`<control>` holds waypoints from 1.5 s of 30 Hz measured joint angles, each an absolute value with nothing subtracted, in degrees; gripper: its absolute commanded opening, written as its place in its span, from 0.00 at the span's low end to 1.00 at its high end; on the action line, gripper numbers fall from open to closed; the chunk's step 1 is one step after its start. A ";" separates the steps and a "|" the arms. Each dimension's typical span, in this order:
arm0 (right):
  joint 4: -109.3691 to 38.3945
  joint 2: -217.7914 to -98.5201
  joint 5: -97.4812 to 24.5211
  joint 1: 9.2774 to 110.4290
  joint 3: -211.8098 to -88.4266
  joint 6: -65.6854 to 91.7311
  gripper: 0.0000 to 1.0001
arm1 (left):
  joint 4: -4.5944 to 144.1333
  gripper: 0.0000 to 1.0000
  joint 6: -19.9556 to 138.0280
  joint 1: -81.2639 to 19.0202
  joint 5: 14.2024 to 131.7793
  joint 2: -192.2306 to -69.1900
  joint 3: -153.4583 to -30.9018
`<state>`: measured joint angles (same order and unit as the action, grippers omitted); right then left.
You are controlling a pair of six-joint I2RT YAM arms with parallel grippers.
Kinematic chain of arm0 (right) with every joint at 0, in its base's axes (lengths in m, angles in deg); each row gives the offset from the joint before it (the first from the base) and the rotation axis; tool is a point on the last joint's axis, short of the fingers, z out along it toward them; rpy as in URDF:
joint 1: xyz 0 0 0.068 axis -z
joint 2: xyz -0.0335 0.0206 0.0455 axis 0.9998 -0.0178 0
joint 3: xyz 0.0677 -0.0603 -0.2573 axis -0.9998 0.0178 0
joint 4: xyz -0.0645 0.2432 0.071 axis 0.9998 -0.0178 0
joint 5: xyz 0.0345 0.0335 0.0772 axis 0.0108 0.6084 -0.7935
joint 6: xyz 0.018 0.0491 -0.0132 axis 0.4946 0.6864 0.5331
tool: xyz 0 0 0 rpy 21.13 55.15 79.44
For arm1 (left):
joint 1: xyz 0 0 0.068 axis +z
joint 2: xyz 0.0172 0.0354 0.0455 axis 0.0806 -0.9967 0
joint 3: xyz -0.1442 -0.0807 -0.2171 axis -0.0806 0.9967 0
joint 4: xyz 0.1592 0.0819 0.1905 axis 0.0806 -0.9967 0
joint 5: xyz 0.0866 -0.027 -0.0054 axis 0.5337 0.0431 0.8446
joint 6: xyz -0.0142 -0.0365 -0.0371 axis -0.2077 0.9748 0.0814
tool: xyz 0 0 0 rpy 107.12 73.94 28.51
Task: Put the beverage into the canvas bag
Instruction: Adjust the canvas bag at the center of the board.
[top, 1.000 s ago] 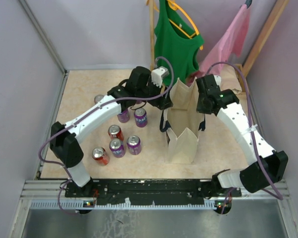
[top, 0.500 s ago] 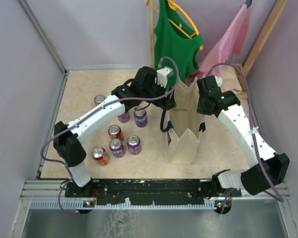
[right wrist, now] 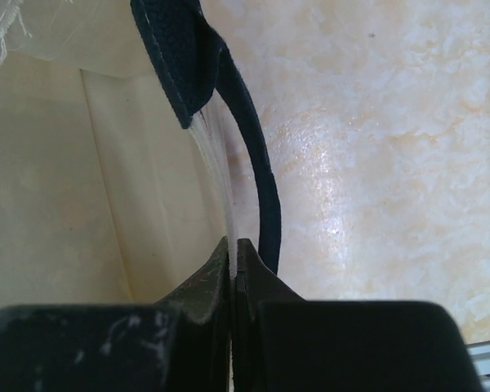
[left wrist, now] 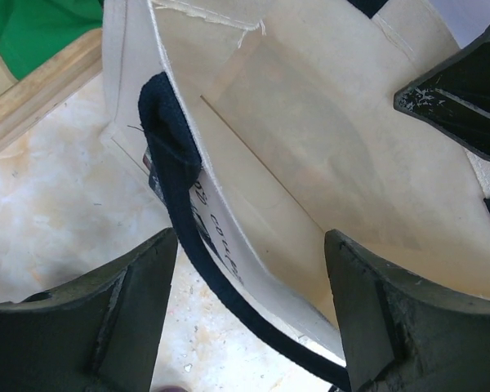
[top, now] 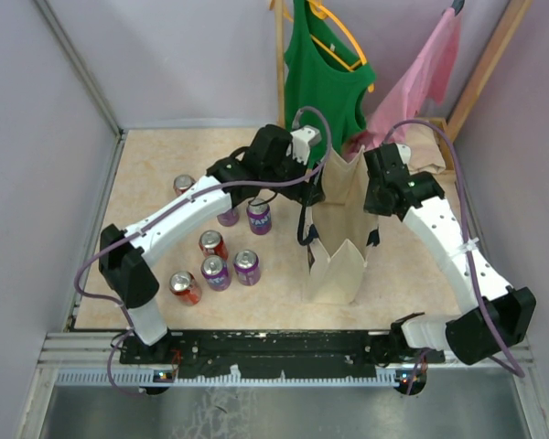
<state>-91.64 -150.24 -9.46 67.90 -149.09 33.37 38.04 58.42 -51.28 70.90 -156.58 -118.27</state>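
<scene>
The cream canvas bag (top: pixel 337 240) stands open on the table between my arms. My right gripper (top: pixel 377 194) is shut on the rim of its right wall (right wrist: pixel 216 175), with the navy handle (right wrist: pixel 265 208) just outside the jaws. My left gripper (top: pixel 313 179) hovers open over the bag's left rim; the left wall (left wrist: pixel 229 212) and its navy handle (left wrist: pixel 180 175) lie between the spread fingers (left wrist: pixel 131 302), and nothing is gripped. The bag's inside (left wrist: pixel 327 155) shows bare canvas. Several beverage cans (top: pixel 247 267), purple and red, stand on the table left of the bag.
A green tank top (top: pixel 325 78) and a pink garment (top: pixel 421 78) hang on a wooden rack (top: pixel 280 64) behind the bag. Grey walls close in the table on the left, back and right.
My left gripper has barely moved and is still over the bag's left rim. The right gripper keeps its hold on the right wall.
</scene>
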 measured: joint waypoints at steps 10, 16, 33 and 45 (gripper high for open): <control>-91.38 -149.69 -9.44 67.94 -148.31 33.47 0.00 | 37.99 0.32 60.14 -52.30 71.76 -158.94 -118.14; -92.02 -148.89 -9.46 68.05 -147.93 33.78 0.00 | 37.54 0.00 59.29 -52.52 75.25 -158.85 -117.35; -96.80 -148.03 -6.62 69.87 -147.34 33.15 0.00 | 33.78 0.00 51.05 -42.90 83.38 -148.25 -109.31; -97.46 -148.08 -8.57 80.55 -150.36 26.26 0.00 | 35.15 0.00 49.30 -42.18 83.47 -142.39 -101.61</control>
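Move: Between the open fingers of the left hand runs the canvas bag's left rim, only a couple of centimetres below. The canvas bag's middle is about 7 cm to this hand's right, 5 cm back and 13 cm down. On its other side the nearest purple can stands roughly 12 cm left and 2 cm ahead, the near purple can 15 cm left and 10 cm back. The right hand already holds the right rim, the bag's middle some 8 cm left of it, 4 cm back and 9 cm down. Dipping about 3 cm over the bag's left rim, the left hand closes and pinches it, then pulls it some 14 cm left, away from the bag's middle, turning about 15 degrees counter-clockwise with its left side rising. The right hand keeps its pinch on the opposite rim, easing back a little and then drawing about 8 cm to the right. ##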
